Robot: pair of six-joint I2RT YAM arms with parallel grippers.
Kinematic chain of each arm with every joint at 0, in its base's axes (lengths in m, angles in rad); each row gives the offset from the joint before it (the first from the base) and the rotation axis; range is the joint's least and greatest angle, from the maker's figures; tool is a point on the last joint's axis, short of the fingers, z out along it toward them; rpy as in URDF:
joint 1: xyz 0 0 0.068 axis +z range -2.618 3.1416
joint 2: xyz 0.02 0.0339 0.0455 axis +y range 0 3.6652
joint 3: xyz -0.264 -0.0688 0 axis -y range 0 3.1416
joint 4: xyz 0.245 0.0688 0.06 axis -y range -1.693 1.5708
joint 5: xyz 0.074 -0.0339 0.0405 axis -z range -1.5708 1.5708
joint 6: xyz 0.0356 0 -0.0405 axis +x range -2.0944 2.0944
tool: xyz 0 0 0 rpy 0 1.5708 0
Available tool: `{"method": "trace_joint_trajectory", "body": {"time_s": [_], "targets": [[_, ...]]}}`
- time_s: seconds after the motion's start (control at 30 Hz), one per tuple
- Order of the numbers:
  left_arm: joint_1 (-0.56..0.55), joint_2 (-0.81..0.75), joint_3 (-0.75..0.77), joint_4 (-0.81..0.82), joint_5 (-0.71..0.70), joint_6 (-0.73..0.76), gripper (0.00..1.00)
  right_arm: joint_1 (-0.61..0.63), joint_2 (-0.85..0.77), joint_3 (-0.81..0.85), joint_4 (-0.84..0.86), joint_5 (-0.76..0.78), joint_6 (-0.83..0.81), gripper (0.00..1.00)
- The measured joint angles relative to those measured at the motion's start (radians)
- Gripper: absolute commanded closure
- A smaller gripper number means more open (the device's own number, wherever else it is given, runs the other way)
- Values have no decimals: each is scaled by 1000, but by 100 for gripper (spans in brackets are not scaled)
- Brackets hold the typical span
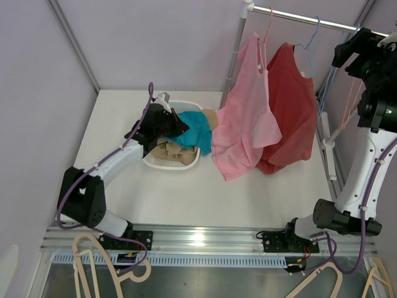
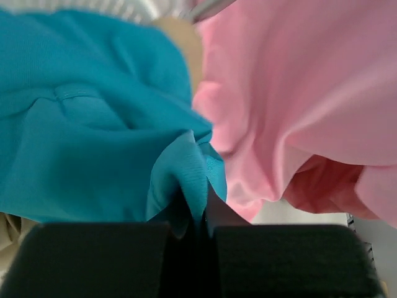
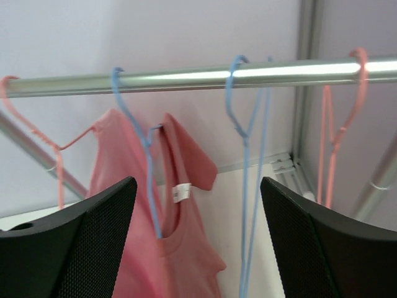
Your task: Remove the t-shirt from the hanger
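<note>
My left gripper (image 1: 178,127) is shut on a fold of a teal t-shirt (image 1: 195,133) that lies over the white basket (image 1: 162,165). In the left wrist view the jaws (image 2: 198,211) pinch the teal t-shirt (image 2: 93,118). A pink t-shirt (image 1: 245,124) hangs on a pink hanger (image 1: 268,28). A red t-shirt (image 1: 291,112) hangs on a blue hanger (image 1: 310,40), both from the rail (image 1: 310,20). My right gripper (image 1: 358,49) is open and empty, high up near the rail, facing the red t-shirt (image 3: 167,248) on its blue hanger (image 3: 139,136).
Beige clothes (image 1: 170,152) fill the basket. An empty blue hanger (image 3: 248,124) and an empty pink hanger (image 3: 335,124) hang on the rail (image 3: 186,77) to the right. Beige hangers (image 1: 93,254) lie below the table's near edge. The pink t-shirt (image 2: 298,93) hangs close beside the left gripper.
</note>
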Motion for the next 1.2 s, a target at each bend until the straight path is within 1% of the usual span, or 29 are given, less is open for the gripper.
{"method": "trace_joint_trajectory", "body": {"time_s": [0.1,0.17,0.23,0.33,0.37,0.4,0.43,0.47,0.53,0.57,0.63,0.67,0.7,0.73,0.77,0.8,0.9,0.97,1.0,1.2], "targets": [[3,93,-3,-13,8,-31,99,50,3,36,-22,-14,0,16],[5,148,-2,-32,20,-47,99,74,18,68,-35,-48,0,22],[16,208,10,-40,66,-62,98,91,35,88,-39,-81,3,25],[51,300,31,-21,162,-102,96,117,66,92,-54,-105,6,23],[67,332,34,-8,193,-117,93,127,80,92,-62,-103,6,23],[81,358,35,0,217,-129,86,138,94,92,-69,-103,6,23],[92,379,35,4,239,-138,80,149,108,92,-76,-103,6,23],[101,396,35,5,253,-143,65,156,120,91,-81,-103,6,23],[110,417,37,8,273,-156,49,169,142,90,-83,-103,6,23],[110,418,37,9,280,-157,36,172,150,90,-84,-103,5,23],[106,414,42,18,290,-155,29,176,161,90,-85,-102,5,24],[104,407,43,21,290,-154,24,179,164,90,-87,-99,5,24],[103,397,43,19,288,-151,17,179,167,90,-88,-97,3,24],[103,384,43,19,287,-148,14,181,169,90,-88,-94,2,24],[103,366,43,16,282,-148,3,184,171,90,-88,-91,-1,25],[101,344,42,11,271,-142,1,187,173,90,-88,-88,-3,25],[92,255,42,-13,219,-128,0,198,177,88,-87,-83,-13,26],[74,175,45,-40,169,-107,0,204,177,83,-87,-80,-18,29],[57,133,51,-55,136,-94,0,205,178,82,-87,-77,-19,33],[-61,-97,71,-82,-34,2,1,210,199,80,-86,-68,-32,39]]}}
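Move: Below the left hand, which holds the teal t-shirt, the basket's middle lies about 18 cm down, 4 cm ahead and 6 cm left, with the tan t-shirt in it some 4 cm left and level; the pink t-shirt hangs about 20 cm right, 5 cm ahead and 5 cm higher. The red t-shirt's blue hanger is roughly 13 cm ahead of the right hand, 9 cm left and 3 cm lower; an empty blue hanger is 14 cm straight ahead, level. Lowering the teal t-shirt some 15 cm into the basket, the left hand opens wide, lets go and climbs back about 20 cm. Meanwhile the empty right hand swings left about 9 cm past the empty hanger, turning some 15 degrees counter-clockwise, then eases forward and down to the red t-shirt's hanger, tipping slightly down as its fingers narrow without shutting. ##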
